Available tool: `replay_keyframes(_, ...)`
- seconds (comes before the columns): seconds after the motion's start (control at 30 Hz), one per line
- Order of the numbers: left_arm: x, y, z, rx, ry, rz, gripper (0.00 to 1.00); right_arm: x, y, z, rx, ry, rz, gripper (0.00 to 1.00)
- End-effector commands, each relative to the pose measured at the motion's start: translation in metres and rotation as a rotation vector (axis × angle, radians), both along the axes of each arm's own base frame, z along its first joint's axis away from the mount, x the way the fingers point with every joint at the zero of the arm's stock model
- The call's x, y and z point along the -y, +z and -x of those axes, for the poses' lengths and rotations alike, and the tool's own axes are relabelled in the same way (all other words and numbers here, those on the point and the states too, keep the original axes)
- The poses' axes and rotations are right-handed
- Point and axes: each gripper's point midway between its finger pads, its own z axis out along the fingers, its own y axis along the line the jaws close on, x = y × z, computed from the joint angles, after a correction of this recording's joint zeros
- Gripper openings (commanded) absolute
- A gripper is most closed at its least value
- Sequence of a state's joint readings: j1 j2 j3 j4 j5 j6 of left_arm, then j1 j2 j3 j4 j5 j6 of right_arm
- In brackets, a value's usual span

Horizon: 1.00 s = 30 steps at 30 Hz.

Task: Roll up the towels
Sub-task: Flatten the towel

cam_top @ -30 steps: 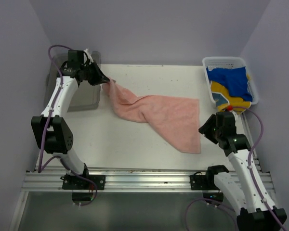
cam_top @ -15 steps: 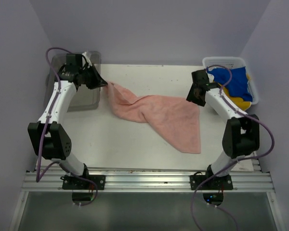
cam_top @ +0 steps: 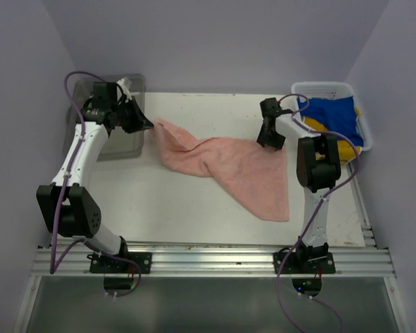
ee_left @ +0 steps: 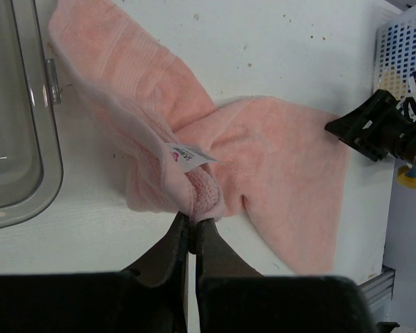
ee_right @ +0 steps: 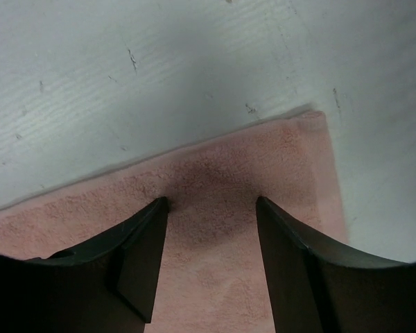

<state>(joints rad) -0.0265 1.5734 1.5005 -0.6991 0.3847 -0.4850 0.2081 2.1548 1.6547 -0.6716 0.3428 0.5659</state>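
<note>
A salmon pink towel [cam_top: 229, 166] lies twisted across the white table, flat on its right half and bunched toward the left. My left gripper [cam_top: 151, 125] is shut on its far left corner, and the left wrist view shows that corner pinched between the jaws [ee_left: 192, 220] beside a white label. My right gripper [cam_top: 269, 142] stands open over the towel's far right corner [ee_right: 215, 263], both fingertips [ee_right: 159, 205] resting on the cloth with nothing between them. A royal blue towel [cam_top: 333, 114] and a yellow towel [cam_top: 343, 148] lie in the basket.
The white mesh basket [cam_top: 322, 87] sits at the far right corner of the table. A grey translucent tray [cam_top: 121, 142] lies at the far left, just behind my left gripper. Purple walls close in the table on three sides.
My right arm has swung from the near right side out to the towel's far right corner and come down onto it. My left gripper has drawn its corner slightly toward the near side.
</note>
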Motion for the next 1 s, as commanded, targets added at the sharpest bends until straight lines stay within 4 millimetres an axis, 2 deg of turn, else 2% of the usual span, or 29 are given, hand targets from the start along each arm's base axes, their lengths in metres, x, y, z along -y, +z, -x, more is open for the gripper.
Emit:
replay_keyframes(0.0,-0.003,0.011,0.008,0.042,-0.013,-0.018,0.0,0.001,-0.004,-0.009,0.019,-0.048,-0.047,0.57)
replay_keyframes(0.03,-0.003,0.011,0.008,0.041,-0.014,-0.019,0.0,0.002,-0.007,-0.009,0.016,-0.049,-0.048,0.55)
replay_keyframes(0.07,-0.003,0.011,0.008,0.041,-0.014,-0.019,0.0,0.002,-0.01,-0.008,0.01,-0.048,-0.053,0.43)
replay_keyframes(0.1,-0.004,0.011,0.008,0.041,-0.012,-0.021,0.0,0.001,-0.01,-0.011,0.021,-0.039,-0.058,0.36)
replay_keyframes(0.13,-0.004,0.011,0.008,0.043,-0.012,-0.023,0.0,-0.002,-0.01,-0.012,0.025,-0.03,-0.069,0.22)
replay_keyframes(0.17,-0.004,0.011,0.007,0.043,-0.01,-0.024,0.0,-0.002,-0.008,-0.014,0.032,-0.03,-0.073,0.16)
replay_keyframes(0.23,-0.005,0.012,0.007,0.043,-0.007,-0.024,0.0,-0.002,0.005,-0.018,0.056,-0.021,-0.074,0.0)
replay_keyframes(0.27,-0.005,0.014,0.006,0.046,-0.007,-0.024,0.0,-0.003,0.015,-0.024,0.08,-0.017,-0.076,0.0)
replay_keyframes(0.4,-0.006,0.018,0.001,0.057,-0.001,-0.024,0.0,-0.004,0.074,-0.04,0.199,0.006,-0.084,0.0)
replay_keyframes(0.43,-0.007,0.017,-0.002,0.052,0.003,-0.024,0.0,-0.005,0.095,-0.043,0.239,0.016,-0.091,0.0)
replay_keyframes(0.47,-0.007,0.026,-0.006,0.071,0.004,-0.022,0.0,-0.007,0.123,-0.052,0.298,0.022,-0.101,0.0)
replay_keyframes(0.5,-0.008,0.031,-0.009,0.078,0.008,-0.019,0.0,-0.006,0.139,-0.052,0.32,0.031,-0.1,0.0)
replay_keyframes(0.53,-0.012,0.041,-0.014,0.095,0.016,-0.015,0.0,-0.007,0.169,-0.052,0.38,0.04,-0.106,0.0)
replay_keyframes(0.57,-0.011,0.047,-0.017,0.109,0.015,-0.011,0.0,-0.007,0.191,-0.052,0.426,0.047,-0.111,0.0)
replay_keyframes(0.63,-0.029,0.065,-0.023,0.14,0.061,-0.01,0.0,-0.005,0.224,-0.043,0.489,0.066,-0.111,0.0)
replay_keyframes(0.67,-0.033,0.068,-0.024,0.143,0.071,-0.008,0.0,-0.002,0.243,-0.025,0.524,0.072,-0.116,0.0)
replay_keyframes(0.73,-0.04,0.078,-0.022,0.164,0.096,0.004,0.0,-0.003,0.262,-0.003,0.586,0.101,-0.131,0.0)
replay_keyframes(0.77,-0.041,0.077,-0.02,0.161,0.099,0.011,0.0,0.0,0.261,0.031,0.6,0.119,-0.139,0.0)
replay_keyframes(0.8,-0.042,0.077,-0.018,0.162,0.102,0.019,0.0,0.0,0.264,0.041,0.651,0.139,-0.139,0.0)
replay_keyframes(0.83,-0.044,0.082,-0.014,0.177,0.112,0.026,0.0,0.003,0.256,0.058,0.657,0.137,-0.132,0.0)
replay_keyframes(0.87,-0.045,0.071,-0.009,0.152,0.118,0.029,0.0,0.007,0.208,0.089,0.576,0.132,-0.121,0.0)
replay_keyframes(0.9,-0.047,0.075,-0.003,0.171,0.125,0.03,0.0,0.011,0.225,0.114,0.672,0.105,-0.158,0.0)
replay_keyframes(0.93,-0.047,0.055,0.004,0.125,0.133,0.034,0.0,0.016,0.213,0.135,0.681,0.075,-0.172,0.0)
replay_keyframes(0.97,-0.047,0.047,0.009,0.112,0.139,0.034,0.0,0.022,0.183,0.167,0.672,0.003,-0.223,0.02)
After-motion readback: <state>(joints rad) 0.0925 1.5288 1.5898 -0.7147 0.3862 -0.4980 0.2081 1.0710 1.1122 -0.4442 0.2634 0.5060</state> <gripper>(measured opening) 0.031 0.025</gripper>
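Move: The open right fingers are already down straddling the towel; its far right corner lies about 3 cm ahead, 5 cm to the right and 1 cm below, and the white basket's middle is some 9 cm ahead and 21 cm to the right. The left hand still holds the towel's other end well above the table. From it, that same corner is roughly 9 cm ahead, 47 cm right and 20 cm lower, with the grey tray's middle about 18 cm ahead, 17 cm left and 19 cm below. The right fingers shut and pinch the towel just inside its far edge near the right corner, then the hand lifts it steeply, some 25 cm, easing slightly forward at first and then swinging back towards the base to end about 12 cm behind where it began, while its wrist tips up roughly 40 degrees from pointing down. The left hand keeps its grip on the other end, nearly still during the pinch, then rises and draws left towards the tray by about 5 cm each, away from the right hand's side. ##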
